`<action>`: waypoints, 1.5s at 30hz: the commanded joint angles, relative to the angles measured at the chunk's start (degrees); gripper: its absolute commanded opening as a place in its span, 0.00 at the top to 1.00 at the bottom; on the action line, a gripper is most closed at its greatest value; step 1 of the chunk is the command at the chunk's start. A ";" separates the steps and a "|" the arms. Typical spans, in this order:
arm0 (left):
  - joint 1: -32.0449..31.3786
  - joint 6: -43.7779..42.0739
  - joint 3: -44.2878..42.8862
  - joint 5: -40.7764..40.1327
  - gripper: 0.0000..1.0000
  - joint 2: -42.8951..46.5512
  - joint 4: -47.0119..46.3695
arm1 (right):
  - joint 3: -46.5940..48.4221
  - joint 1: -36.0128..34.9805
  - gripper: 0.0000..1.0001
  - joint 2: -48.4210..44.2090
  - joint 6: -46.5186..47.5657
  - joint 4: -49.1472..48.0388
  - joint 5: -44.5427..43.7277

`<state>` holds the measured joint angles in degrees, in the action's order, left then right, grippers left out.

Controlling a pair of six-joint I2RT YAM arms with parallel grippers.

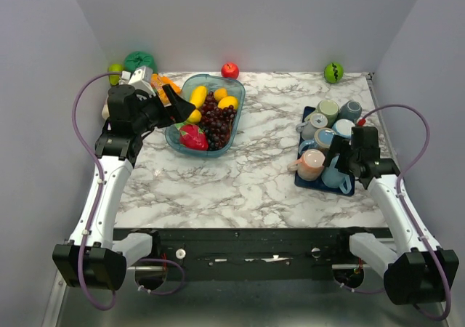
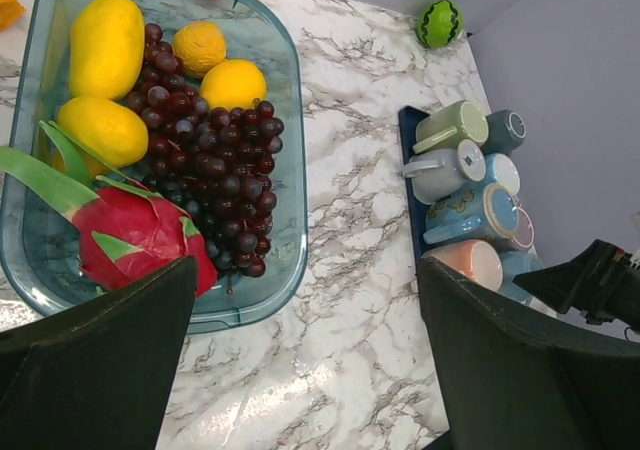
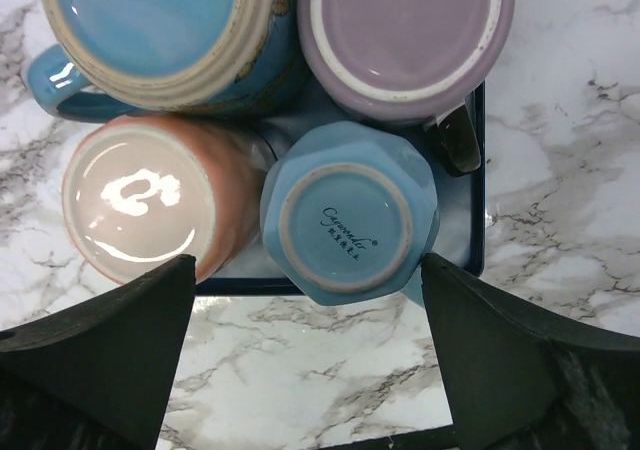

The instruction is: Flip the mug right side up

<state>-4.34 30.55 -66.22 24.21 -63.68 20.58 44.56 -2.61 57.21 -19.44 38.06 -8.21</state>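
A light blue faceted mug (image 3: 348,215) stands upside down, its printed base facing up, at the near corner of a dark blue tray (image 3: 240,285). In the top view this mug (image 1: 334,176) is partly under my right gripper (image 1: 340,160). The right gripper (image 3: 308,265) hangs open just above it, one finger off each side and touching nothing. Beside the mug are a pink mug (image 3: 140,200), a blue mug (image 3: 160,30) and a purple-based mug (image 3: 405,30). My left gripper (image 1: 185,103) is open and empty over the fruit bowl; the left wrist view shows the bowl with bare marble beside it.
A clear blue bowl (image 1: 205,113) of grapes, lemons and a dragon fruit sits at the left. Several more mugs fill the far part of the tray (image 1: 320,184). A red apple (image 1: 229,70) and a green ball (image 1: 333,72) lie by the back wall.
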 commanded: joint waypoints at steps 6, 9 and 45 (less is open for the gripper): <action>-0.23 -1.71 1.88 6.37 0.01 1.19 -3.70 | -3.24 0.33 0.00 -2.10 -6.21 -2.73 -1.20; -3.04 -4.78 2.84 9.63 0.01 1.37 -4.76 | -2.81 0.33 0.00 -2.72 -11.31 -1.59 -1.37; -48.39 -37.93 -31.60 -4.34 0.24 -57.34 2.71 | 9.14 0.24 0.00 -7.73 -15.19 9.40 2.58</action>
<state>-51.55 -4.10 -95.13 22.83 -118.69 21.12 51.59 -2.61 49.04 -35.86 46.44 -6.13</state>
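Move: The peach mug, upside down at the near left of the tray of mugs, lies about 40 cm to the left hand's right, 6 cm back and 26 cm below. The fruit basket is about 10 cm ahead and 4 cm right of that hand. The light-blue mug stands 8 cm right of the peach mug and 2 cm nearer. From the right hand, the peach mug is 7 cm left, 4 cm ahead and 8 cm below. Sweep the empty left gripper about 34 cm right and 21 cm down to the peach mug's handle side, swinging back at first, then slightly forward. Turn it some 60 degrees clockwise, tip its fingers farther down and let them close by about a quarter, without gripping. Meanwhile lift the open right gripper about 6 cm away from the light-blue mug. ##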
